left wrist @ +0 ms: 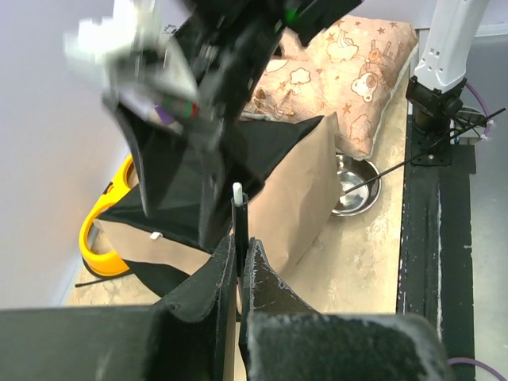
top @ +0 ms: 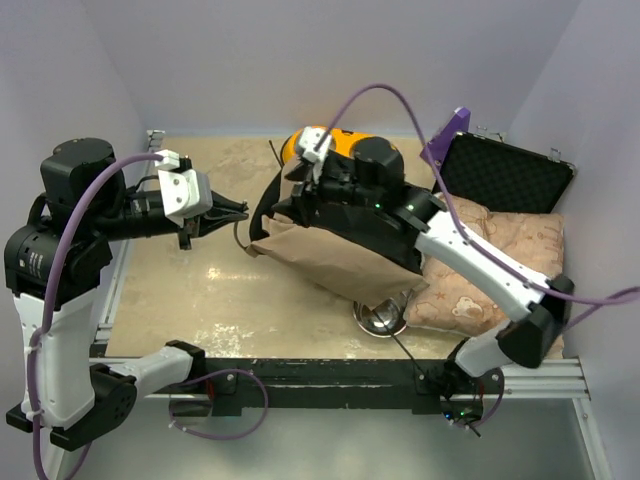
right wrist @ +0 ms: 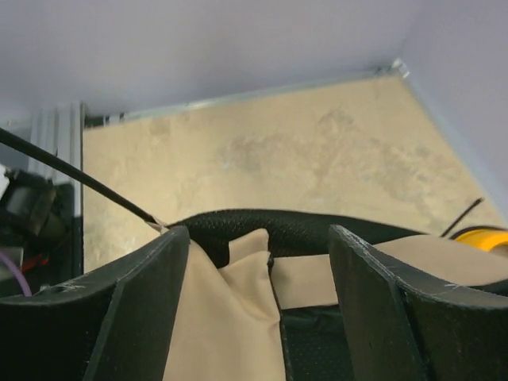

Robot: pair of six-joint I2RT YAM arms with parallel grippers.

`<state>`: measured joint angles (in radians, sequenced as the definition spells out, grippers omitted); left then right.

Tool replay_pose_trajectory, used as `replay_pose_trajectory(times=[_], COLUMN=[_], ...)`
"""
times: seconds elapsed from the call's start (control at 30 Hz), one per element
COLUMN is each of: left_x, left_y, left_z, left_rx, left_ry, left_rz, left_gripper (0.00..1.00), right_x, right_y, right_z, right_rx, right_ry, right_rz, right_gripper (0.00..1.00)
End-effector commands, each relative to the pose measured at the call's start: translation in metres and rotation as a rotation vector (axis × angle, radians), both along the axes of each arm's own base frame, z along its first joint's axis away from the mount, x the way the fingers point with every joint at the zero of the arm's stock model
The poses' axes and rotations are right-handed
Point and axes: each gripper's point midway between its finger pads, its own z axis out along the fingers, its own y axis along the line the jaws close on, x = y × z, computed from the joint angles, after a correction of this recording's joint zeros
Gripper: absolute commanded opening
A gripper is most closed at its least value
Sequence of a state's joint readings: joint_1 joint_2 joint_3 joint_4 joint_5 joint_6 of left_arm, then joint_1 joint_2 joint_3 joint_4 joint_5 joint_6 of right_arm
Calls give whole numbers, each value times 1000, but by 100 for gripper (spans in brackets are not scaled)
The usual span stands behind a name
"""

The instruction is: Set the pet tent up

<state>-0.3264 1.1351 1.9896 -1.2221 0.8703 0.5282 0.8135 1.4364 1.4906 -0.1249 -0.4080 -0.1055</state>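
The pet tent [top: 335, 258] is a slumped heap of tan fabric with black lining at mid-table; the left wrist view shows its tan side [left wrist: 295, 198]. My left gripper [top: 238, 212] hangs to its left, shut on a thin black pole [left wrist: 239, 218] with a white tip that stands up between the jaws [left wrist: 240, 248]. My right gripper [top: 296, 204] sits on the tent's top left edge. In the right wrist view it [right wrist: 258, 238] is open, with a fold of tan fabric [right wrist: 238, 302] and a black mesh rim [right wrist: 262, 226] between the fingers. Another stretch of pole [right wrist: 71, 175] runs off to the left.
A yellow feeder [top: 305, 140] stands behind the tent. A star-patterned cushion [top: 500, 262] lies at the right, and an open black case [top: 505, 175] is behind it. A metal bowl [top: 380, 318] sits near the front edge. A loose pole [left wrist: 429, 155] lies across the rail.
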Motion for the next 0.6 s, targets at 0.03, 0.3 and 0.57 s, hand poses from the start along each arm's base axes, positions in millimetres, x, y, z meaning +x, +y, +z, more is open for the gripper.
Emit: replay_pose_trajectory(times=[0.03,0.3,0.57], left_x=[7,7,12], left_y=[2,0,-2], left_z=[-2,2,1], left_rx=[21,3,0], left_ry=[-6,-4,2], left_rz=[17,11,13], left_gripper=[0,0,0], right_x=[5,21,20], right_y=[26,33,36], right_z=[-60,-115,-133], right_rx=[-189,-329,-366], right_ry=[84,99,108], right_rz=[178,241,324], right_gripper=[75,74,36])
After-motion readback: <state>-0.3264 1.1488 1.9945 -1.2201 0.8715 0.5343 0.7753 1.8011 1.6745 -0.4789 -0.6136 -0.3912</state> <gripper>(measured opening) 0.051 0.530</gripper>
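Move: The tan tab on the tent's edge that the right hand goes for lies about 3 cm ahead of it, 6 cm to its left and 18 cm below. The fabric corner where the pole enters is some 5 cm back, 9 cm left and 22 cm below. The steel bowl is around 11 cm back, 19 cm right and 37 cm down. From the left hand the tab is roughly 13 cm ahead, 3 cm right and 26 cm lower. Still pinching the end of the tent pole, the left hand stays put while the open right hand drops fast, about 15 cm, onto the tan tab, easing a little left and forward. Its left-pointing fingers tip down some 25 degrees, the hand settles, and the fingers begin closing around the tab; a firm pinch can't be seen yet. ##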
